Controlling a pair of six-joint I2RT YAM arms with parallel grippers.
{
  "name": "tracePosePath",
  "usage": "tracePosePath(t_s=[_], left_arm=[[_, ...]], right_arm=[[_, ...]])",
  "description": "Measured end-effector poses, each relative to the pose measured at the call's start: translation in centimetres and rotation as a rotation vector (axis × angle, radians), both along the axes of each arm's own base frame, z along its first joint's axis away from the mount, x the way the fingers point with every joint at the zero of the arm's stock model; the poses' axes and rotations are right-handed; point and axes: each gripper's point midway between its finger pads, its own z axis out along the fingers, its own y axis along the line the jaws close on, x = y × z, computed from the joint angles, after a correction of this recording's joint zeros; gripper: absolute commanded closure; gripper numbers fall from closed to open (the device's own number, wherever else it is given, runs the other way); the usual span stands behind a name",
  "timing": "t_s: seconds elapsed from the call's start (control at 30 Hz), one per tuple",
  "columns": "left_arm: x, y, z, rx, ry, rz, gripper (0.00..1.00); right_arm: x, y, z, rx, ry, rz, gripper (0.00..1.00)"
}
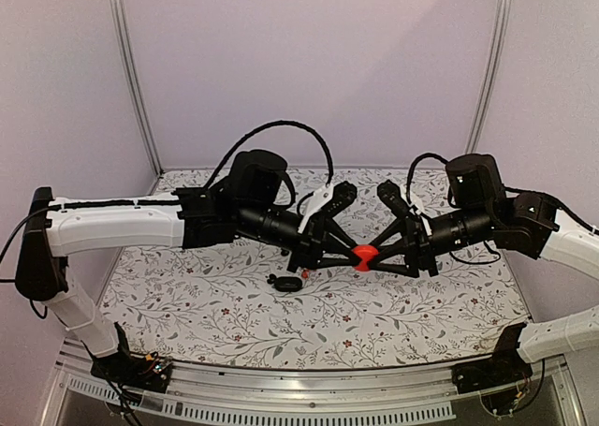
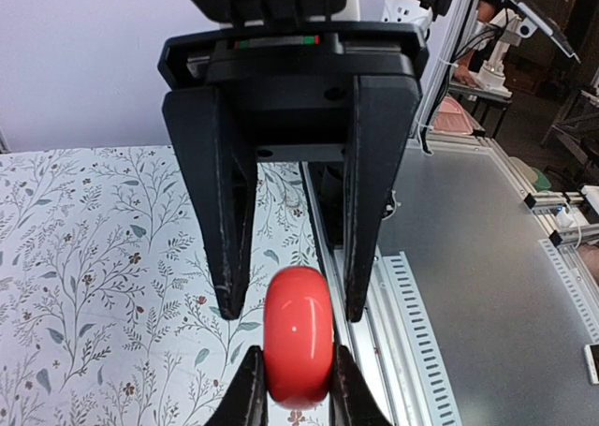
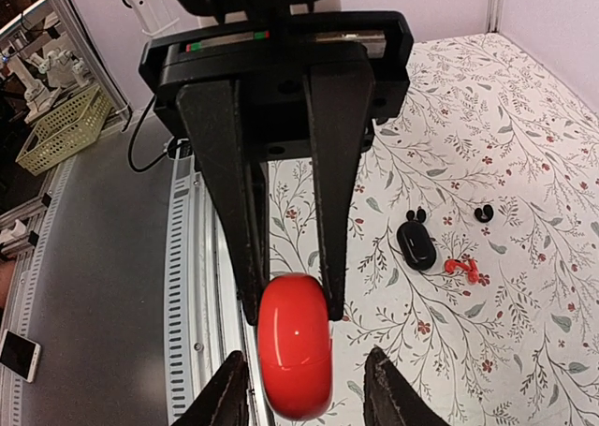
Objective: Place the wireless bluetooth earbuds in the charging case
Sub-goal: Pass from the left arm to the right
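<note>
One charging case (image 3: 416, 243), a glossy black oval, lies on the floral table (image 1: 289, 283). Tiny black earbuds sit beside it: a pair (image 3: 417, 216) touching its left end and one (image 3: 483, 213) apart behind it. Both grippers meet in mid-air above the table's middle, away from the black case. My left gripper (image 2: 298, 365) is shut on a glossy red rounded charging case with a seam, which also shows from above (image 1: 365, 254). My right gripper (image 3: 304, 374) faces it, open, its fingers standing clear on both sides of the red case (image 3: 294, 346).
Tiny red pieces (image 3: 461, 269) lie just right of the black case. The floral cloth (image 1: 215, 304) ends at a metal rail (image 1: 309, 384) along the near edge. Grey walls close the back and sides.
</note>
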Motion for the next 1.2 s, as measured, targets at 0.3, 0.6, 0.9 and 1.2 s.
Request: tracePosePath(t_s=[0.3,0.6,0.9,1.2], left_arm=[[-0.01,0.0,0.05,0.0,0.007,0.002,0.99],[0.02,0.0,0.03,0.001,0.013,0.004,0.95],[0.21,-0.01,0.06,0.0,0.014,0.014,0.55],[0.51,-0.04,0.0,0.002,0.011,0.031,0.48]], right_arm=[[-0.08,0.13,-0.25,-0.004,0.011,0.009,0.66],[-0.25,0.19,-0.3,-0.004,0.015,0.019,0.86],[-0.28,0.19,-0.34,-0.005,0.017,0.021,0.96],[-0.34,0.21,-0.3,-0.002,0.032,0.017,0.97]])
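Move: The red case hangs between the grippers some 25 cm above the table. The left fingers already pinch it, its middle about 2 cm to the right of the left hand. From the right hand, whose open fingers straddle its near end, it is about 1 cm to the left. From the right hand too, down on the table, the black case lies roughly 14 cm ahead and 20 cm left, the red earbuds about 19 cm ahead and 14 cm left. Keep both arms almost in place and close the right fingers, from nearly half open, until they pinch the red case. Only once that grip is firmly set, open the left fingers to about half wide to let go, easing the left hand about half a centimetre forward without drawing it back yet. ##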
